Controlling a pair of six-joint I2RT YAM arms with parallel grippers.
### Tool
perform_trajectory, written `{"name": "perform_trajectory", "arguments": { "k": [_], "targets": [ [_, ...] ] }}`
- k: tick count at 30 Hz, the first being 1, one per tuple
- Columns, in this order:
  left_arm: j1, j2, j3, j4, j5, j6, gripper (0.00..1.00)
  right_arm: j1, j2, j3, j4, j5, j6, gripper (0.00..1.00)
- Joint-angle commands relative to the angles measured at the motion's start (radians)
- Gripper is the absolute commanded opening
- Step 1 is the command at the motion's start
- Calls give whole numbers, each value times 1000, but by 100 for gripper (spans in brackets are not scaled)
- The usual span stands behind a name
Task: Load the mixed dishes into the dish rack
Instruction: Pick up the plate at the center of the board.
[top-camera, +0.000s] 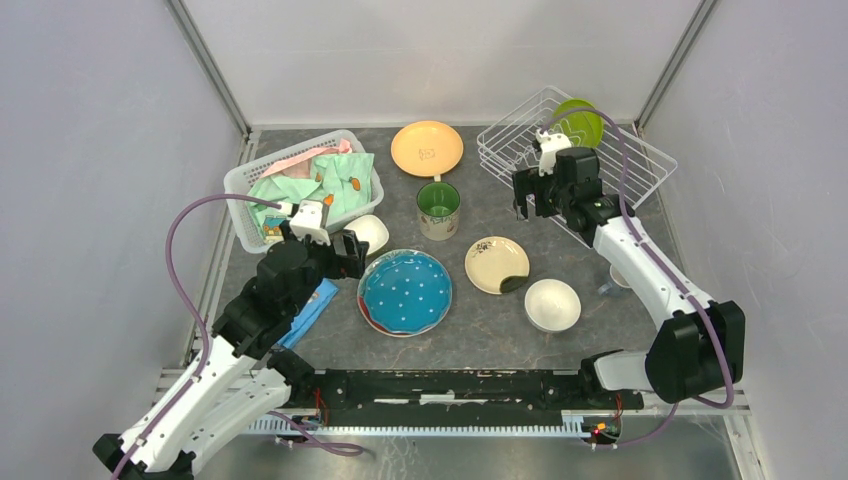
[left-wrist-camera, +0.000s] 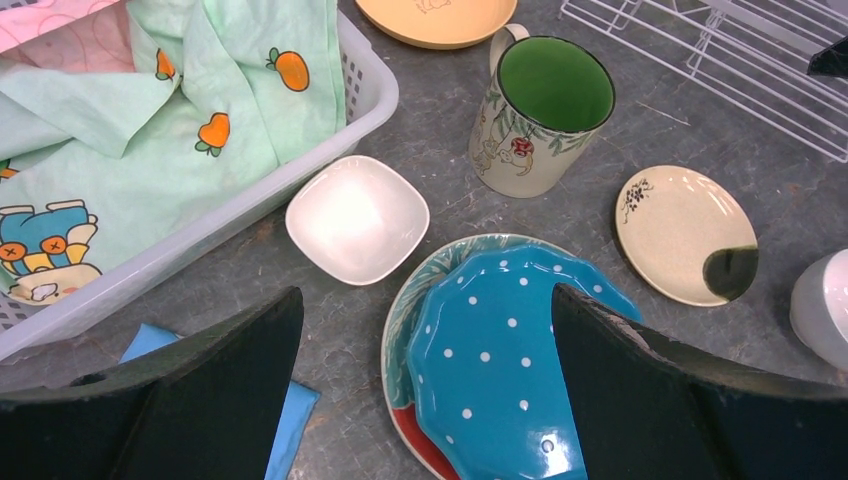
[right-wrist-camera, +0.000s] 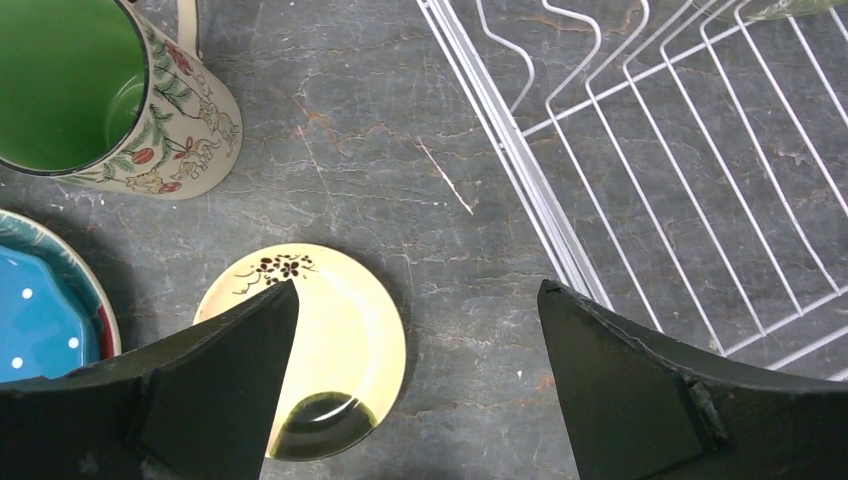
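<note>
The white wire dish rack (top-camera: 508, 140) stands at the back right with a lime-green plate (top-camera: 579, 124) upright in it. On the table lie an orange plate (top-camera: 427, 148), a beige mug (top-camera: 438, 209) green inside, a blue white-dotted plate (top-camera: 405, 291) stacked on a red-rimmed one, a cream plate (top-camera: 497, 265), a round white bowl (top-camera: 552, 305) and a square white bowl (top-camera: 368, 235). My left gripper (top-camera: 350, 255) hovers open above the blue plate's (left-wrist-camera: 500, 340) left edge. My right gripper (top-camera: 530, 205) hangs open between the cream plate (right-wrist-camera: 340, 340) and the rack (right-wrist-camera: 680, 150), holding nothing.
A white plastic basket (top-camera: 245, 180) of clothes sits at the back left, close to the square bowl (left-wrist-camera: 357, 218). A folded blue cloth (top-camera: 312, 308) lies under my left arm. Grey walls close in on three sides.
</note>
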Motion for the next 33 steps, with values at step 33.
{"name": "perform_trajectory", "arguments": {
  "k": [33],
  "targets": [
    [-4,-38,2,43,61,-4,100,6,147,-83,95,14,17,61]
  ]
}}
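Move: The cream plate with the dark green patch lies about 9 cm back from the right hand, 5 cm to its left and some 13 cm below. The green mug stands roughly 10 cm farther out than the plate and 11 cm left of it; the white bowl is about 17 cm back and 6 cm right of the hand. The dish rack's middle is some 9 cm ahead and 10 cm right. From the left hand the plate is about 25 cm right and 2 cm ahead. Empty and wide open beside the rack's near left edge, the right hand first slides nearly 3 cm to the right while turning a little clockwise, then sinks about 6.5 cm towards the level of the cream plate, easing back left by 1 to 2 cm on the way. As it goes down, the fingers tip some 8 degrees more towards the table and close from wide open to a little over half, gripping nothing and still short of the plate, which stays to their left and nearer the base. ##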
